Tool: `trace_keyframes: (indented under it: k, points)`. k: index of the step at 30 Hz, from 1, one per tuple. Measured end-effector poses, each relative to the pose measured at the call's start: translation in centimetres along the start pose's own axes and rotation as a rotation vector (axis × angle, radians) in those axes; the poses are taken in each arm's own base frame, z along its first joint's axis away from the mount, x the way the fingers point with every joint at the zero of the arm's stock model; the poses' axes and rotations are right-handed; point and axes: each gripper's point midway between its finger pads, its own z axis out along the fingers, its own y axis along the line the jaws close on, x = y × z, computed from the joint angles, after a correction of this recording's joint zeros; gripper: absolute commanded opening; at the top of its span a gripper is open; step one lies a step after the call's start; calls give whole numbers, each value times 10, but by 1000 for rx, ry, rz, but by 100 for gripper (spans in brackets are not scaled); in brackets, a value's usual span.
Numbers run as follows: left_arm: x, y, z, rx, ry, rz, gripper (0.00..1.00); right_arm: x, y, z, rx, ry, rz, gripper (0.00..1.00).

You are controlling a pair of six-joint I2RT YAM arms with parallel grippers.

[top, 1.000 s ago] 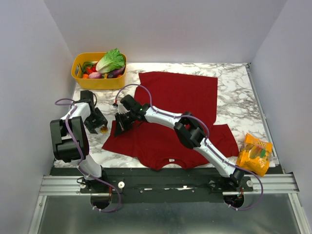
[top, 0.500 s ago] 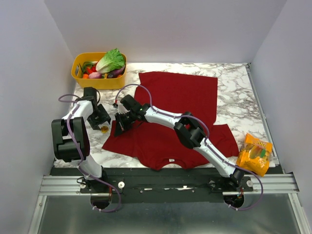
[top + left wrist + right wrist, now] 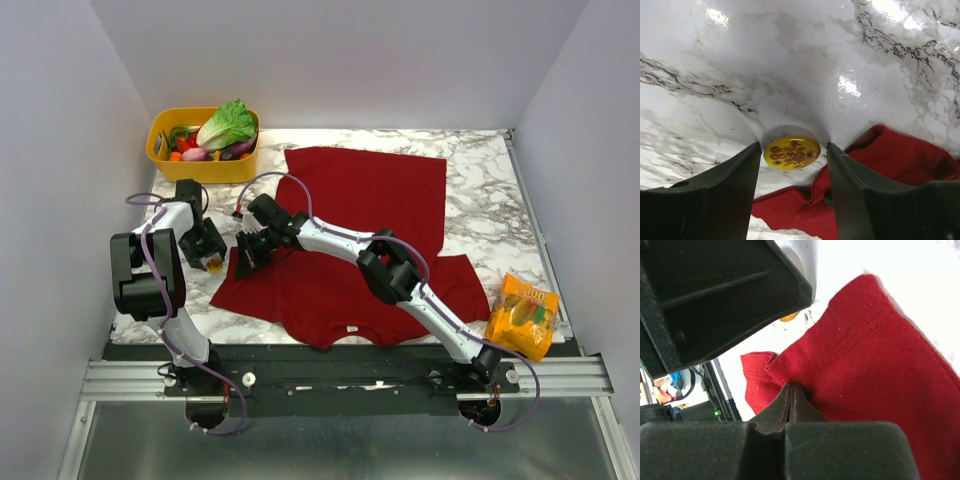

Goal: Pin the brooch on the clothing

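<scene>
The brooch (image 3: 791, 153), a small yellow disc with an orange flower print, lies on the marble just left of the clothing's sleeve (image 3: 880, 165). My left gripper (image 3: 793, 147) is open and straddles the brooch, one finger on each side, neither touching it. From above, the brooch (image 3: 213, 265) shows at the left gripper's (image 3: 207, 255) tips. The clothing (image 3: 360, 200), a dark red T-shirt, lies spread on the table. My right gripper (image 3: 791, 386) is shut on the hem of that sleeve (image 3: 865, 370), pinching a small fold; from above the right gripper (image 3: 245, 258) sits at the sleeve's left edge.
A yellow basket (image 3: 168, 160) of vegetables stands at the back left. An orange snack bag (image 3: 522, 316) lies at the front right. White walls close in the marble table (image 3: 480, 180) on three sides. The two grippers are close together.
The left arm's wrist has shifted farther from its base, and its gripper has settled over the brooch. The right arm and the sleeve have not moved.
</scene>
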Motion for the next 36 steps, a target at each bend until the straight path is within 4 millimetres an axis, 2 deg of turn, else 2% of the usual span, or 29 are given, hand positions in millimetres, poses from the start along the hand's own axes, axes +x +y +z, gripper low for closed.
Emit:
trace_keyframes:
  k: [7, 12, 16, 18, 23, 25, 27, 31, 34, 36]
  points:
    - [1, 3, 1, -20, 11, 16, 40, 0, -2, -2, -4, 2, 5, 3]
    - [1, 2, 1, -20, 10, 20, 36, -1, -4, -4, -10, 5, 9, 4]
    - [0, 2, 0, -19, 11, 21, 34, 0, -4, -5, -23, 8, -3, 10]
    - [-1, 2, 0, -19, 9, 21, 33, 1, -4, -7, -33, 11, -10, 17]
    - [-7, -2, -7, -8, -12, 24, 31, 7, 3, -12, -84, 29, -40, 43]
    - [-12, -5, -11, -1, -27, 28, 31, 9, 7, -12, -108, 35, -58, 45]
    - [-15, -6, -13, 6, -38, 28, 30, 9, 11, -12, -126, 38, -80, 54]
    - [-16, -8, -18, 18, -52, 29, 30, 11, 18, -15, -152, 35, -119, 63]
    - [-18, -9, -23, 27, -66, 30, 35, 17, 23, -25, -141, 25, -150, 69]
    - [-19, -10, -26, 34, -72, 34, 46, 24, 25, -35, -126, 28, -156, 70]
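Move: Directly between the left hand's open fingertips lies the brooch, flat on the table and about 1 cm below the hand point. The cuff of the red sleeve is some 3 cm to the right of the brooch and 2 cm nearer the base. The right hand's shut fingertips are already at that cuff, whose middle is roughly 2 cm left and 1 cm ahead of them. From that hand the brooch is about 5 cm left, 3 cm ahead and 1 cm down. Closing on the rim of the brooch from both sides, the left fingers stall at about half open and stay there briefly; the hand then rises some 3 cm with a little forward, and the fingers narrow further, clear above the brooch. The right hand, at the cuff, spreads its fingers from shut to about two-thirds open while drawing up, back and right, about 3 cm each way, away from the brooch. ##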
